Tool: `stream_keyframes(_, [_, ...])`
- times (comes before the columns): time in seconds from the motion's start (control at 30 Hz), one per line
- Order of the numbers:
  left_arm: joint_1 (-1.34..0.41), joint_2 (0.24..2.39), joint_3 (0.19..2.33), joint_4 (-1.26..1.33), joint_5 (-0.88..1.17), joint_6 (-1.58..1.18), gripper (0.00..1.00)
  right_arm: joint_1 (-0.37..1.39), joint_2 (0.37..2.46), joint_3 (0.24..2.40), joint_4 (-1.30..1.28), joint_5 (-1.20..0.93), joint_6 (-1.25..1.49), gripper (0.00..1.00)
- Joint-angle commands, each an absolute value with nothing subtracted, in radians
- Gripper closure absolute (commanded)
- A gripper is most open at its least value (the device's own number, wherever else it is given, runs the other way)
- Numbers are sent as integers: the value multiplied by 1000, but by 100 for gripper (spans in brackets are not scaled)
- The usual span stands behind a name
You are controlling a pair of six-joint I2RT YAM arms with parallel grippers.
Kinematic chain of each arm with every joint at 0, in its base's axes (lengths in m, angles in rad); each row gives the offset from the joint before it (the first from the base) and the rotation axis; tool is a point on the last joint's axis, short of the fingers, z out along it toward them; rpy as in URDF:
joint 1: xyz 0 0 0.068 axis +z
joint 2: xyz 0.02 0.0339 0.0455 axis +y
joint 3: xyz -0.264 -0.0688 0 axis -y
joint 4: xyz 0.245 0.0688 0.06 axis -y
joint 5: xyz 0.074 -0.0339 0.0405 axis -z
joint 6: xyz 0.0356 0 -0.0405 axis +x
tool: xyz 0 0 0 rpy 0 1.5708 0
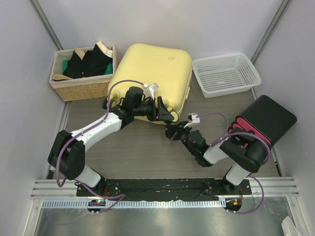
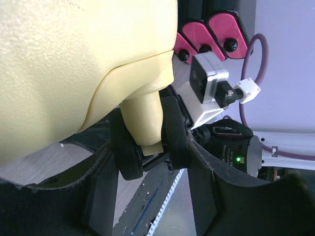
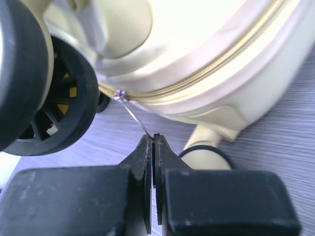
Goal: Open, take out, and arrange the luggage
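Note:
The pale-yellow luggage (image 1: 150, 73) lies flat at the back middle of the table, zipped closed. My left gripper (image 1: 165, 110) is at its near edge, its fingers clamped on either side of a yellow wheel post (image 2: 145, 118) under the shell (image 2: 74, 59); the left gripper (image 2: 150, 147) holds that post. My right gripper (image 1: 173, 132) is at the near right corner. In the right wrist view the gripper (image 3: 154, 137) is shut on the thin metal zipper pull (image 3: 135, 115), which runs up to the slider on the luggage (image 3: 221, 59) beside a black wheel (image 3: 59, 108).
A wicker basket (image 1: 81, 73) of dark clothes stands at the back left. A white mesh basket (image 1: 226, 73) sits at the back right. A black box (image 1: 268, 120) with pink-red drawer fronts stands by the right arm.

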State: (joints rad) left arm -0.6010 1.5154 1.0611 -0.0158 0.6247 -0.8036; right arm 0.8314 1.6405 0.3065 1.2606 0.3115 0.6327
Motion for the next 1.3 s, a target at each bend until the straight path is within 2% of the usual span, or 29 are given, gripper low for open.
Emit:
stream_keyframes(0.0, [-589, 1473, 1080, 78, 742, -788, 100, 819, 1546, 293, 1543, 486, 580, 99])
stream_keyframes(0.23, [-569, 1468, 1092, 51, 735, -755, 100, 821, 1511, 290, 1482, 428, 545, 99])
stream_keyframes(0.33, [-546, 1444, 1127, -42, 687, -694, 100, 821, 1525, 290, 1471, 388, 560, 99])
stream_keyframes(0.4, [-534, 1408, 1152, -150, 611, -599, 95, 819, 1529, 284, 1470, 361, 566, 99])
stream_keyframes(0.43, [-516, 1393, 1178, -187, 580, -565, 91, 819, 1528, 278, 1468, 356, 572, 99])
stream_keyframes(0.47, [-505, 1376, 1187, -249, 554, -502, 77, 818, 1523, 275, 1462, 353, 572, 99])
stream_keyframes(0.53, [-464, 1319, 1192, -288, 464, -450, 59, 818, 1505, 272, 1451, 351, 565, 99])
stream_keyframes(0.57, [-447, 1299, 1189, -314, 436, -408, 43, 818, 1496, 272, 1433, 350, 560, 99])
stream_keyframes(0.63, [-392, 1238, 1181, -337, 359, -377, 29, 818, 1479, 275, 1410, 345, 549, 99])
stream_keyframes(0.67, [-370, 1217, 1177, -348, 341, -368, 18, 818, 1467, 276, 1393, 344, 543, 99])
stream_keyframes(0.73, [-316, 1168, 1172, -351, 315, -328, 10, 816, 1457, 276, 1382, 334, 543, 99])
stream_keyframes(0.77, [-304, 1155, 1173, -363, 305, -313, 1, 818, 1457, 276, 1379, 328, 540, 99])
stream_keyframes(0.9, [-239, 1117, 1184, -408, 275, -210, 0, 818, 1465, 273, 1370, 302, 551, 95])
stream_keyframes(0.93, [-230, 1115, 1183, -420, 214, -148, 0, 818, 1468, 276, 1359, 292, 554, 94])
stream_keyframes(1.03, [-167, 1143, 1170, -504, 143, -54, 0, 818, 1486, 278, 1362, 270, 572, 84])
stream_keyframes(1.2, [-100, 1238, 1197, -592, 47, 26, 0, 818, 1502, 284, 1362, 223, 586, 56])
stream_keyframes(1.23, [-91, 1244, 1195, -591, 60, 31, 0, 818, 1503, 290, 1355, 215, 589, 39])
stream_keyframes(1.27, [-84, 1250, 1192, -591, 64, 31, 0, 818, 1506, 294, 1347, 204, 589, 18])
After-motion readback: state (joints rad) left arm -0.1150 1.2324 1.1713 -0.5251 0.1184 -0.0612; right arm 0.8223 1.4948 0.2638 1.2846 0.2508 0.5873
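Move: The left hand still grips the suitcase's right upper wheel; the left upper wheel lies about 30 cm to its left and 7 cm farther out, nearly as high, with the wicker basket some 42 cm left, 25 cm ahead and 9 cm lower. The right hand still pinches the zipper pull, whose slider is about 2 cm ahead, 2 cm left and 1 cm higher; the right lower wheel is 5 cm left, 1 cm back and 6 cm below. With the fingers shut on the zipper pull, the right hand tugs it quickly up and to the right by about 4 cm, eases a little back left while staying raised, and finally opens to let the pull go. The left hand at first stays clamped on the right upper wheel, then hauls it leftward, opens wide and lets go, and swings on left and somewhat forward towards the left upper wheel, some 27 cm in all, arching up and coming back down as its fingers tip to point more downward. ##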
